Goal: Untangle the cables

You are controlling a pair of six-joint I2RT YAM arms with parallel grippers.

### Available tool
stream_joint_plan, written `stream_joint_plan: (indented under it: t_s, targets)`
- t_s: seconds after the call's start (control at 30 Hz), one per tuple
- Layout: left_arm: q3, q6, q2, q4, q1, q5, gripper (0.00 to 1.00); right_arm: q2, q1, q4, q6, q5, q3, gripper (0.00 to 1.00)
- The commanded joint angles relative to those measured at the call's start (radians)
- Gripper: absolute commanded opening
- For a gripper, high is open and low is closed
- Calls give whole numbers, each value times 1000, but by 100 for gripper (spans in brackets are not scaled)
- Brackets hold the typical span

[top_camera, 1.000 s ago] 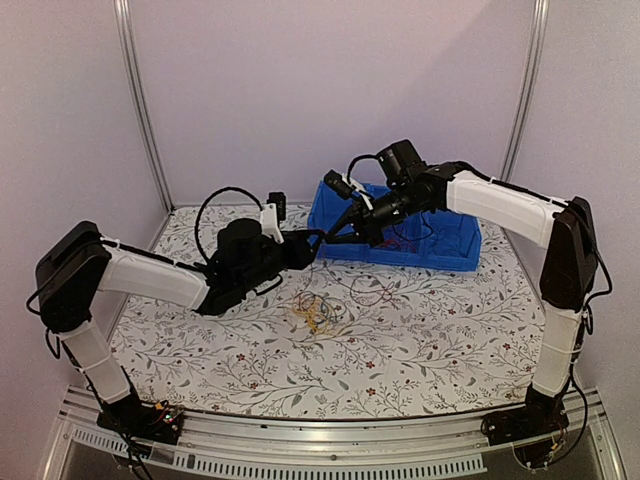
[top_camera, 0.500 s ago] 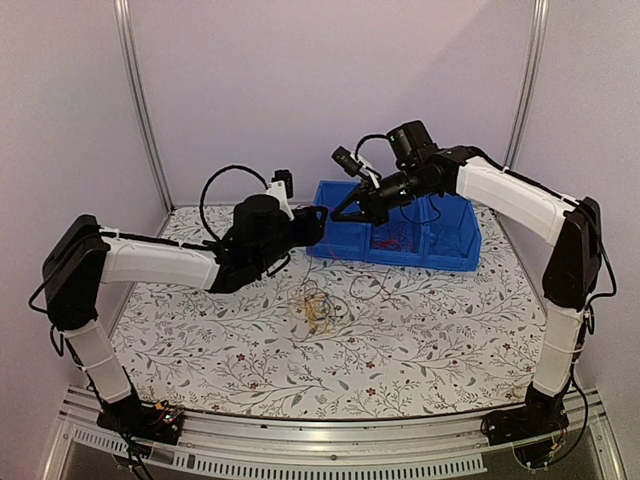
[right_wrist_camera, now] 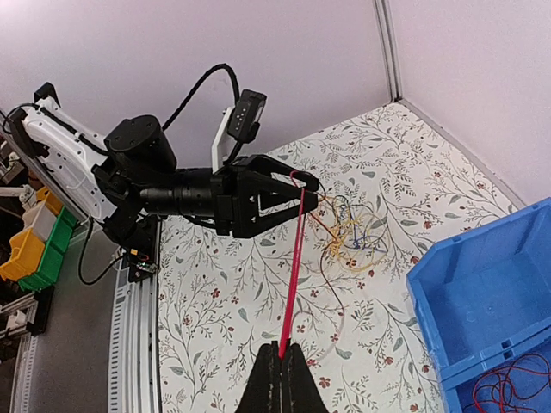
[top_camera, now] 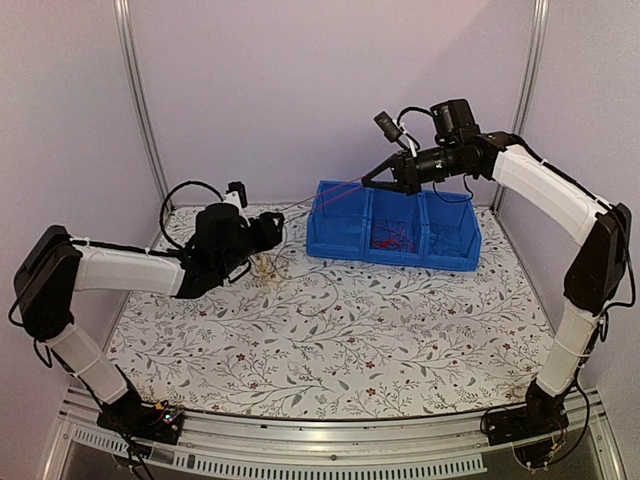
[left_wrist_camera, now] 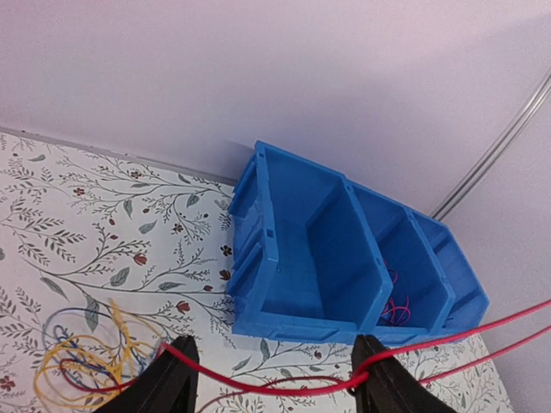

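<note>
The cables lie as a loose bundle (top_camera: 262, 265) of yellow, blue and red loops on the floral table, just below my left gripper (top_camera: 278, 228). One red cable (top_camera: 330, 190) runs taut from there up to my right gripper (top_camera: 367, 181), which hangs raised over the blue bin's left end. In the right wrist view the right gripper (right_wrist_camera: 282, 351) is shut on that red cable (right_wrist_camera: 293, 267). In the left wrist view my left gripper (left_wrist_camera: 275, 361) stands open, and the red cable (left_wrist_camera: 262, 390) lies draped across both fingertips. The bundle (left_wrist_camera: 86, 366) sits beside its left finger.
A blue bin (top_camera: 400, 252) with three compartments stands at the back of the table; its middle compartment holds more red wires (top_camera: 392, 238). Walls and metal posts close in the back and sides. The right wrist view shows the left arm's black cable looping above its wrist.
The arms have drawn apart: the left went left and back, the right rose to the right. The red cable is stretched taut, the bundle was dragged left, and the left jaws opened wider.
</note>
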Motion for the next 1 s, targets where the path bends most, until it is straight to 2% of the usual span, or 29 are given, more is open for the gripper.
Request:
stream_joint_plan:
  t_s: [0.0, 0.2, 0.5, 0.8, 0.9, 0.97]
  targets:
    - [-81, -28, 3, -294, 175, -183, 60, -161, -154, 114, 56, -122, 40, 0]
    - [-143, -43, 25, -272, 273, -132, 60, -170, -334, 127, 119, -195, 217, 0]
    - [-76, -49, 272, -256, 300, -33, 59, -180, -439, 132, 158, -303, 382, 0]
    - [-41, 52, 208, -210, 166, -63, 58, -199, -438, 134, 147, -382, 254, 0]
    - [-12, 118, 141, -242, 97, -114, 59, -210, -420, 67, 104, -387, 221, 0]
    - [7, 169, 100, -249, 48, -137, 59, -219, -390, -18, 11, -370, 200, 0]
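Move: The yellow and blue cables lie some 9 cm ahead of the left hand, 5 cm to its left and 18 cm down; the box's left compartment is about 21 cm ahead and 19 cm to its right, 14 cm lower. From the right hand, pinching the red cable, the box's middle compartment is roughly 24 cm ahead, 14 cm right and 28 cm below, the yellow and blue cables 13 cm ahead, 28 cm left, 33 cm below. Keep the red cable pinched in the right gripper and pull it away from the left hand, some 25 cm up and 17 cm right, then sink about 5 cm. With its fingers staying open, let the red cable come off the left gripper, swing that gripper left and down about 18 cm, tipping it down, then bring it back right beside the yellow and blue cables. ##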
